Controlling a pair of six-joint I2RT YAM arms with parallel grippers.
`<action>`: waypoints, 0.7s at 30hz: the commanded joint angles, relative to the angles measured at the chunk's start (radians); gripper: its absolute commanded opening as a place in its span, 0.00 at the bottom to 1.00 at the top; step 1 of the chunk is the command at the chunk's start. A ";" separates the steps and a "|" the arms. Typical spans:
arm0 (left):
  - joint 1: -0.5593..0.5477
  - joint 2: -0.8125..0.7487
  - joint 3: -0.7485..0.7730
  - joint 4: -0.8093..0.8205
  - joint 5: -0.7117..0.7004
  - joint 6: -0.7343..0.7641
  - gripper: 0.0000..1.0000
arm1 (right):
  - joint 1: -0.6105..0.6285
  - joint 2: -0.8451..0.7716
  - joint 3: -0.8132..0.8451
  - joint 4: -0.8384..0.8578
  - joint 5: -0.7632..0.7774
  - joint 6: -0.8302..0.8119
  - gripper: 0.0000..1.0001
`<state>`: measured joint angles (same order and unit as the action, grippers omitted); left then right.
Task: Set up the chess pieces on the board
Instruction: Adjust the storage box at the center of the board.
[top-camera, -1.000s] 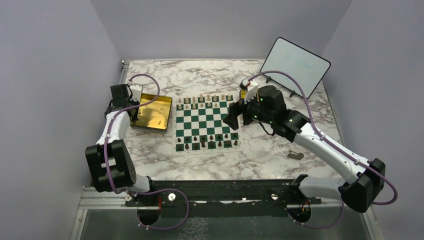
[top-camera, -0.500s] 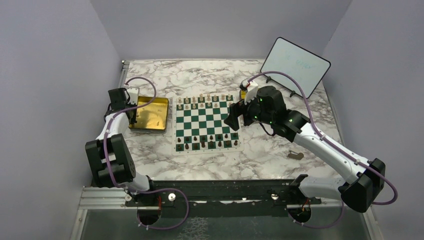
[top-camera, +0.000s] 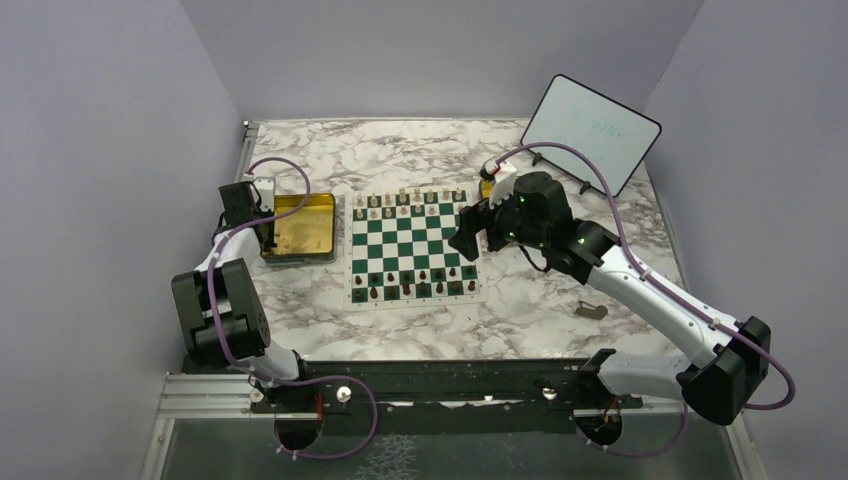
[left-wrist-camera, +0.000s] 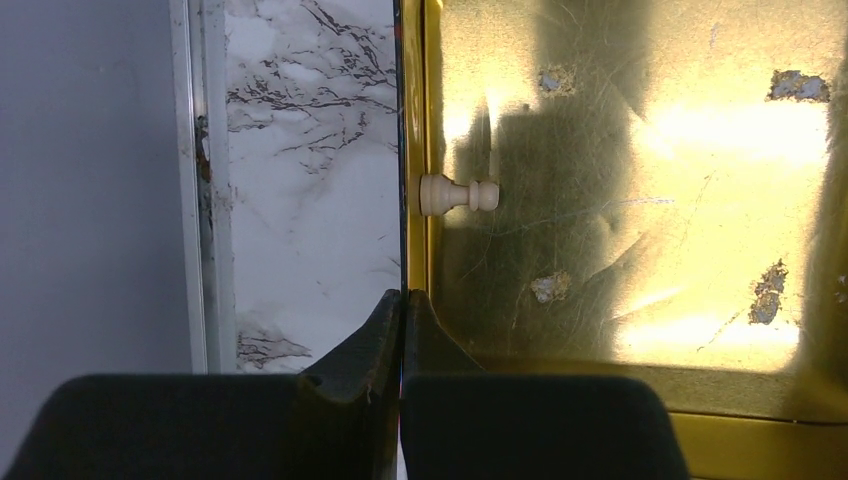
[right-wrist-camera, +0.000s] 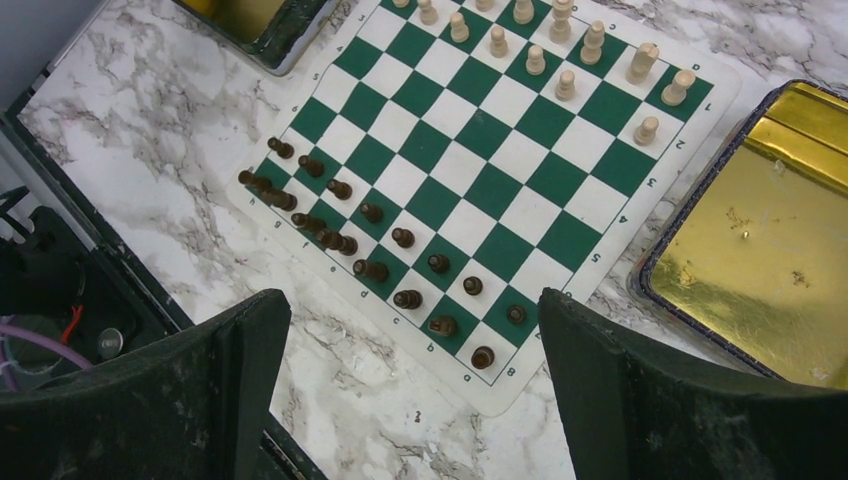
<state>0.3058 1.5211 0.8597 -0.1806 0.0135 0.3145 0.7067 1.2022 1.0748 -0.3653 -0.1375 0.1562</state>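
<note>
The board (top-camera: 412, 245), a green and white checked mat, lies mid-table. Cream chess pieces (top-camera: 410, 200) fill its far rows and dark brown ones (top-camera: 410, 283) its near rows. In the right wrist view the board (right-wrist-camera: 470, 150) shows cream pieces (right-wrist-camera: 594, 42) and dark pieces (right-wrist-camera: 403, 237). My right gripper (right-wrist-camera: 410, 300) hangs open and empty above the board's right side. One cream pawn (left-wrist-camera: 458, 194) lies on its side in the left gold tray (left-wrist-camera: 640, 200). My left gripper (left-wrist-camera: 403, 296) is shut on that tray's thin left wall.
A second gold tray (right-wrist-camera: 770, 250) sits off the board's far right corner, mostly hidden behind my right gripper from above. A tilted whiteboard (top-camera: 590, 132) stands at the back right. A small grey object (top-camera: 592, 311) lies on the marble near the right arm.
My left arm has moved down, and the gold tray in its grip has turned slightly. The right arm has not moved.
</note>
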 joint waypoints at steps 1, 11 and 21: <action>0.006 0.025 0.006 0.062 0.023 -0.058 0.00 | 0.001 0.001 0.009 -0.003 0.027 -0.007 1.00; 0.004 0.025 -0.005 0.058 0.063 -0.099 0.22 | 0.000 0.001 -0.004 -0.021 0.054 -0.010 1.00; 0.004 -0.046 0.046 0.039 0.099 -0.185 0.99 | 0.000 -0.016 -0.036 0.000 0.048 0.060 1.00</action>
<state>0.3058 1.5387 0.8593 -0.1471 0.0704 0.1806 0.7067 1.2003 1.0584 -0.3683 -0.1127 0.1730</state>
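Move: The left hand is already pinching the left rim of the storage box. The box's middle lies about 8 cm to its right, 4 cm ahead and roughly 2 cm lower. The fallen white pawn lies in the box, some 4 cm ahead, 2 cm right and 4 cm lower; the chess board's middle is about 36 cm right, level with the hand fore and aft and 5 cm lower. From the right hand, the box's middle lies some 41 cm left, 13 cm ahead and 20 cm below. Down by just under 1 cm and slightly forward and right, the left hand sets down the pinched box rim, then opens its fingers nearly fully to let go. While opening, it edges farther right (just over 1 cm in all), rises a little and rolls its left side down some 5 degrees, leaving one finger either side of the rim. ##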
